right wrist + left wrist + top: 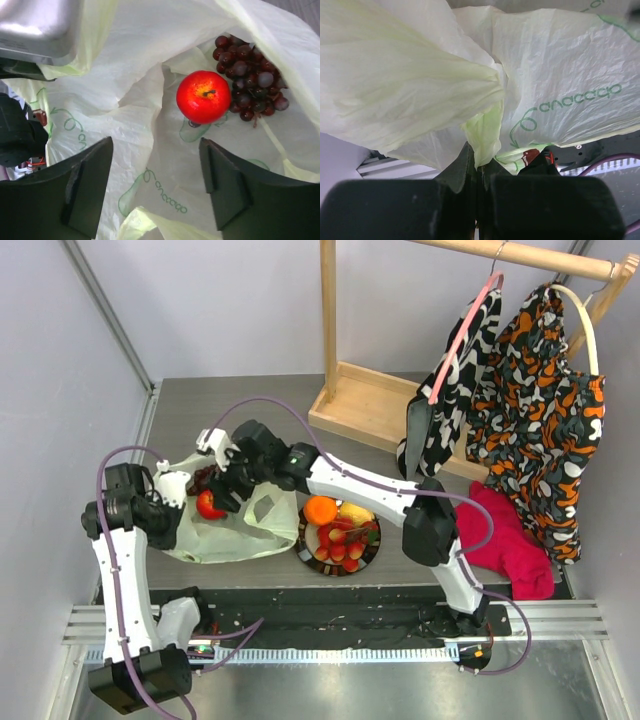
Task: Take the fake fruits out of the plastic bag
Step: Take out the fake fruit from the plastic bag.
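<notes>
The pale green plastic bag [228, 530] lies at the table's left. My left gripper [180, 483] is shut on a bunched fold of its edge [482, 135] and holds it up. Inside the open bag lie a red apple [203, 96] and a dark purple grape bunch [249, 75], touching each other. My right gripper [156, 142] hangs open just above the bag's mouth, short of the apple [210, 505], with nothing between its fingers. An orange [320, 510], a yellow lemon [356, 512] and small red berries [340, 546] sit on the round plate [303, 545].
The plate stands just right of the bag. A red cloth [510, 535] lies at the right. A wooden rack [365, 405] with patterned clothes on hangers [535, 410] stands at the back right. Grey walls close off the left side and the back.
</notes>
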Available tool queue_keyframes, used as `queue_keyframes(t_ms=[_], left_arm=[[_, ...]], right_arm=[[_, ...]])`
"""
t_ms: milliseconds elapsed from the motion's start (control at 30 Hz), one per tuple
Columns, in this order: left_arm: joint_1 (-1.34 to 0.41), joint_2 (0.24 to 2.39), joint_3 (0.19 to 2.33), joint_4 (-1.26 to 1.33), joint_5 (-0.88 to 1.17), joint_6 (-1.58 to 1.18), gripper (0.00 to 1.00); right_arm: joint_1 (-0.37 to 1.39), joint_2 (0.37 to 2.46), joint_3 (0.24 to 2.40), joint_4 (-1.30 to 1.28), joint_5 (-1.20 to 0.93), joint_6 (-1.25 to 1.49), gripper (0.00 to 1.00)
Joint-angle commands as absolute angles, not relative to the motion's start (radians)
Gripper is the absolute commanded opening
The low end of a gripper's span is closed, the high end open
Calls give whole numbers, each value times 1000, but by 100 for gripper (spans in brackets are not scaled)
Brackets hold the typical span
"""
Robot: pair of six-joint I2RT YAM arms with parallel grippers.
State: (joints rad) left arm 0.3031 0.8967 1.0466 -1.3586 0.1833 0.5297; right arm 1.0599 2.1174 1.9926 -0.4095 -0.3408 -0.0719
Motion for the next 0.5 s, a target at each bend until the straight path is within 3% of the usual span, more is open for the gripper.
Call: queue_keyframes(t_ms=[0, 133, 467], left_arm=[[305, 900, 1063, -1466, 199, 446, 0], [304, 891, 1062, -1486, 199, 437, 0], [304, 853, 1054, -1555, 232, 453, 0]], right_arm=[[1074, 2190, 2060, -382, -277, 33, 90], [1074, 2289, 2121, -364, -135, 75, 98], [1109, 2508, 2338, -333, 35, 81, 100]])
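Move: The red apple lies in the open bag about 5 cm ahead of my right hand, 6 cm to its left and 14 cm below. The grapes are some 6 cm farther out than the apple and 2 cm more to the left. The fruit plate is roughly 25 cm to my right hand's right and 4 cm back. From my left hand, the apple is about 14 cm ahead, 6 cm right and 10 cm down. Down into the bag I drop my right hand about 12 cm, quickening after a slow start, while also reaching some 5 cm forward and 4 cm left towards the apple. My fingers spread from partly to fully open, and the hand swings some 15 degrees clockwise. My left hand stays put, still pinching the bag. ##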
